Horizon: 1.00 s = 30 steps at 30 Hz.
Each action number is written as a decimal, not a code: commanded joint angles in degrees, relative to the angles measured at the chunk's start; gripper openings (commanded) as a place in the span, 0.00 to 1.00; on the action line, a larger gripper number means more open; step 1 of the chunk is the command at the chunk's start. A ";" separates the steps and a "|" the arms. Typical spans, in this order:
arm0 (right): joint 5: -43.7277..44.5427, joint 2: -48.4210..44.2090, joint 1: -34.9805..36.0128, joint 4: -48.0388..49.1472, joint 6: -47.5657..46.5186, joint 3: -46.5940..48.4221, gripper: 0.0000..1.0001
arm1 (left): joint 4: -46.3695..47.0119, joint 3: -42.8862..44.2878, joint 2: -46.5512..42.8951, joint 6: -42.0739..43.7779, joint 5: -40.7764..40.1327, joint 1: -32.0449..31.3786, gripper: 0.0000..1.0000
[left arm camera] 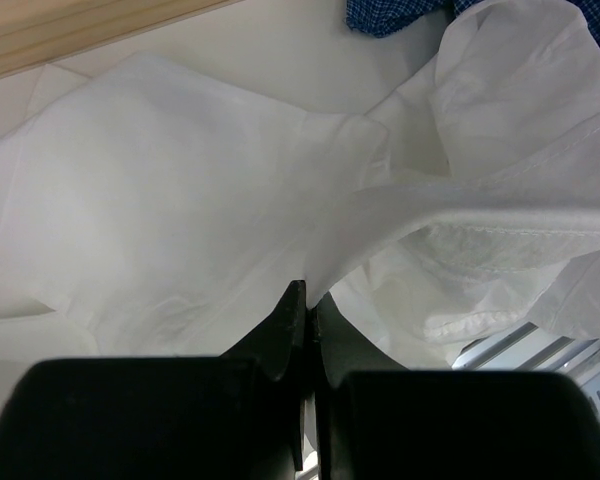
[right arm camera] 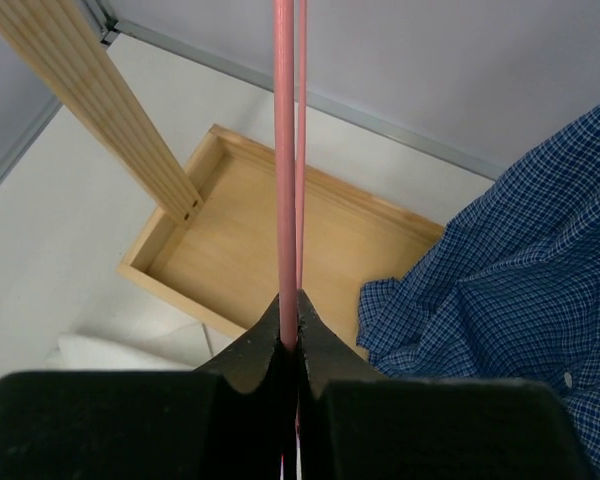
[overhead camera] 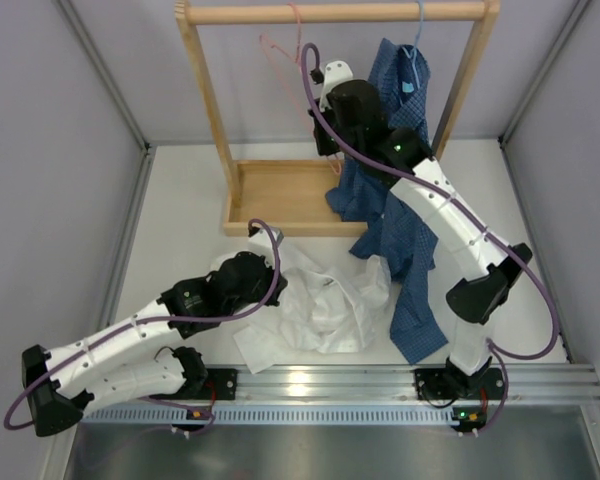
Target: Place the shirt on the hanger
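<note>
The white shirt (overhead camera: 325, 300) lies crumpled on the table in front of the wooden rack. My left gripper (left arm camera: 308, 292) is shut on a fold of the shirt (left arm camera: 180, 200) at its left edge, and the fabric pulls up into the fingertips. The pink wire hanger (overhead camera: 277, 52) hangs by its hook from the rack's top rail. My right gripper (right arm camera: 291, 300) is raised at the rack and is shut on the hanger (right arm camera: 284, 150), whose wire runs straight up from between the jaws. In the top view the right gripper (overhead camera: 318, 80) sits beside the hanger's lower right part.
The wooden rack has a top rail (overhead camera: 340, 12) and a tray base (overhead camera: 280, 195). A dark blue checked shirt (overhead camera: 400, 230) hangs from a light blue hanger (overhead camera: 417, 40) and trails over the table to the right of the white shirt. A metal rail (overhead camera: 380, 380) runs along the near edge.
</note>
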 commanded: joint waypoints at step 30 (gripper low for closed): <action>-18.83 -35.15 -0.71 12.47 0.37 -37.77 0.00 | -1.48 2.46 -1.59 -8.23 -14.16 1.39 0.00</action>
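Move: The shirt for the hanger lies heaped with its middle about 19 cm back, 2 cm to the left and 33 cm below the right hand, which already grips the pink hanger's near lower part. The hanger's hook sits on the rail roughly 14 cm farther ahead, 3 cm left and 18 cm up; the blue shirt hangs level with the hand, some 15 cm right and 8 cm lower. From the left hand, already pinching its edge, the white shirt's middle is about 3 cm ahead, 9 cm right and 13 cm down. The pink hanger, kept in the right hand's shut fingers, is first raised some 4.5 cm, tipping slightly nose-up, to free its hook from the rail; then it is drawn back, ever faster, about 10 cm, drifting right and sinking again towards the white shirt while the wrist turns counter-clockwise. The left hand keeps its pinch on the shirt edge, easing a few centimetres left and forward late on, also turning counter-clockwise. ##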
